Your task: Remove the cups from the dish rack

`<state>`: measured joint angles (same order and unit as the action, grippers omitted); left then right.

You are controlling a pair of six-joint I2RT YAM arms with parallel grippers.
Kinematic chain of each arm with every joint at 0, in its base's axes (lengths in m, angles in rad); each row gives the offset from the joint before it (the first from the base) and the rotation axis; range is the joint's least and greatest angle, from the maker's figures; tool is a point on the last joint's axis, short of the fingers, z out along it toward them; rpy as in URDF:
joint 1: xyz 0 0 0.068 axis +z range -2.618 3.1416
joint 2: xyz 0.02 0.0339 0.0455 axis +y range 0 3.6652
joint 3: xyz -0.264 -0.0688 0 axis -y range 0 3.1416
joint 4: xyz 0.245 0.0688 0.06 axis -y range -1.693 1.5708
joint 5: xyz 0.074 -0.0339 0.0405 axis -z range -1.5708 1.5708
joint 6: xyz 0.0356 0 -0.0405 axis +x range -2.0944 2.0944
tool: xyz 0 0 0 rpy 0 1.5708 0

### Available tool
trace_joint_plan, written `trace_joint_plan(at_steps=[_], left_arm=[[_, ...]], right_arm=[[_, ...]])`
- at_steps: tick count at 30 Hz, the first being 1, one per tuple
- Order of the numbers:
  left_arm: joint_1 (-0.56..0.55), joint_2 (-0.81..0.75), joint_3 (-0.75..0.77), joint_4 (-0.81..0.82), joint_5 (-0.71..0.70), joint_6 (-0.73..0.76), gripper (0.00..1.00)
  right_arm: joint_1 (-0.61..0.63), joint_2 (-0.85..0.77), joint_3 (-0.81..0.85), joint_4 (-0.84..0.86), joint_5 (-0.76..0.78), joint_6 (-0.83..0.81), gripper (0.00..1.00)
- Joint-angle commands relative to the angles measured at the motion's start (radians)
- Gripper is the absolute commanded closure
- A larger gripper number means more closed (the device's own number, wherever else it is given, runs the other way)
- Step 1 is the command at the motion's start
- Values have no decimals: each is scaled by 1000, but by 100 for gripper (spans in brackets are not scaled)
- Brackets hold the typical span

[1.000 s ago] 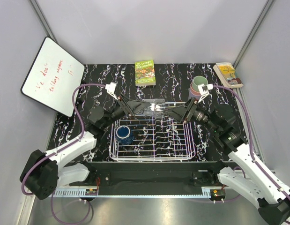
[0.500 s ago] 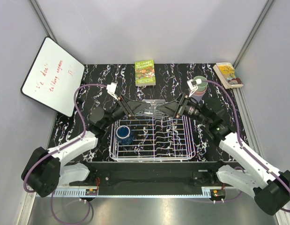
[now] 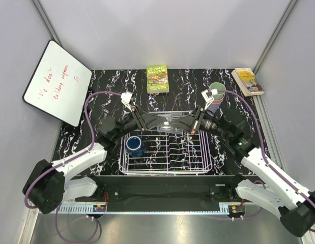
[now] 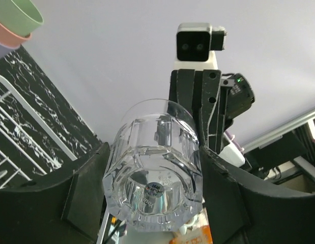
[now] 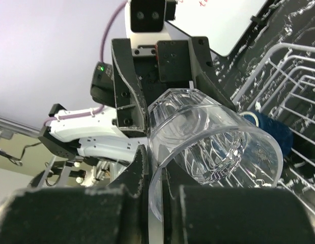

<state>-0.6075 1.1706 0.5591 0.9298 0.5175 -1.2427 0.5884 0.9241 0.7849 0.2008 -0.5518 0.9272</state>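
A clear glass cup (image 3: 167, 122) hangs on its side just above the back edge of the white wire dish rack (image 3: 122, 165), held from both ends. My left gripper (image 3: 156, 120) is shut on its thick base (image 4: 154, 173), one finger on each side. My right gripper (image 3: 180, 122) is shut on the rim wall (image 5: 213, 137), one finger inside the mouth and one outside. A dark blue cup (image 3: 135, 145) stands in the rack's left part and shows beyond the glass (image 5: 269, 133). A pale green cup (image 3: 216, 90) tops a stack at the back right, with pink beneath (image 4: 7, 38).
A green book (image 3: 158, 79) lies at the back middle and another book (image 3: 247, 81) at the back right corner. A whiteboard (image 3: 56, 82) leans at the left wall. The rack's upright tines (image 3: 172, 150) stand right below the held glass.
My right gripper has moved left to the glass and shut on its rim. My left gripper kept its hold and shifted slightly right and lower with the glass.
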Motion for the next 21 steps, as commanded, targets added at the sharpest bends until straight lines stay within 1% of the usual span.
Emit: trace_joint_plan(at_steps=[1,2,4,5,6,7,8,9,10,11,12,13,14,15,16,17,18,20,21], left_arm=[[14,-101,51,-166,-30,153,31],[17,-115,74,-272,-57,202,11],[21,-165,110,-430,-120,258,4],[26,-183,139,-591,-208,303,1],[28,-195,146,-653,-249,324,1],[28,-218,154,-710,-292,341,1],[26,-224,172,-826,-377,353,1],[28,-227,182,-882,-414,359,1],[28,-224,191,-926,-445,364,1],[28,-220,215,-1041,-505,368,1],[28,-215,228,-1090,-540,367,1],[26,-200,239,-1188,-571,362,1],[26,-192,264,-1233,-626,361,1],[26,-180,277,-1276,-657,361,1],[25,-177,289,-1363,-692,353,1],[25,-174,303,-1399,-753,335,1],[25,-172,308,-1424,-770,335,1],[25,-175,317,-1482,-819,324,1],[25,-178,317,-1497,-832,321,1]], right_arm=[[1,-123,89,-271,191,-215,100],[1,-129,103,-306,213,-229,100],[2,-134,154,-400,283,-278,100],[-1,-128,177,-440,324,-289,100],[1,-117,203,-519,367,-295,100],[-1,-90,259,-550,441,-323,100],[-1,-70,289,-584,476,-336,100],[1,-44,322,-648,515,-350,100],[1,23,394,-682,594,-375,100],[1,63,434,-711,628,-387,100],[1,164,532,-778,665,-395,100],[1,223,592,-820,740,-413,100],[-1,283,655,-862,785,-418,100],[-2,409,791,-947,832,-418,100],[-1,471,860,-987,915,-424,100],[-9,531,928,-1020,941,-426,100],[-16,649,1067,-1082,960,-423,100],[-45,769,1212,-1145,948,-398,100],[-59,898,1375,-1226,929,-372,100]])
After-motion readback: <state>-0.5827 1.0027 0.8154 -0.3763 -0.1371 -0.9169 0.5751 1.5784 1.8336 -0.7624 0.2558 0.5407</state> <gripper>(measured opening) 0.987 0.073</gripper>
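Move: Both hands still hold the clear cup between them, the left around its base end, the right pinching its rim wall. From the right hand, the cup stack stands about 18 cm ahead, 21 cm right and 15 cm below; the green book lies roughly 38 cm ahead, 10 cm left and 22 cm down. For the left hand, the blue cup in the rack sits about 7 cm back, 15 cm left and 16 cm below. Open the left gripper wide to let go of the clear cup, then swing it left and down, slightly forward, closer to the blue cup, fingers turning forward-down. Keep the right pinch on the cup's rim; ease right first, then sweep forward, nearly 20 cm in all, towards the cup stack, turning the fingers clockwise and down until they point forward and down. ##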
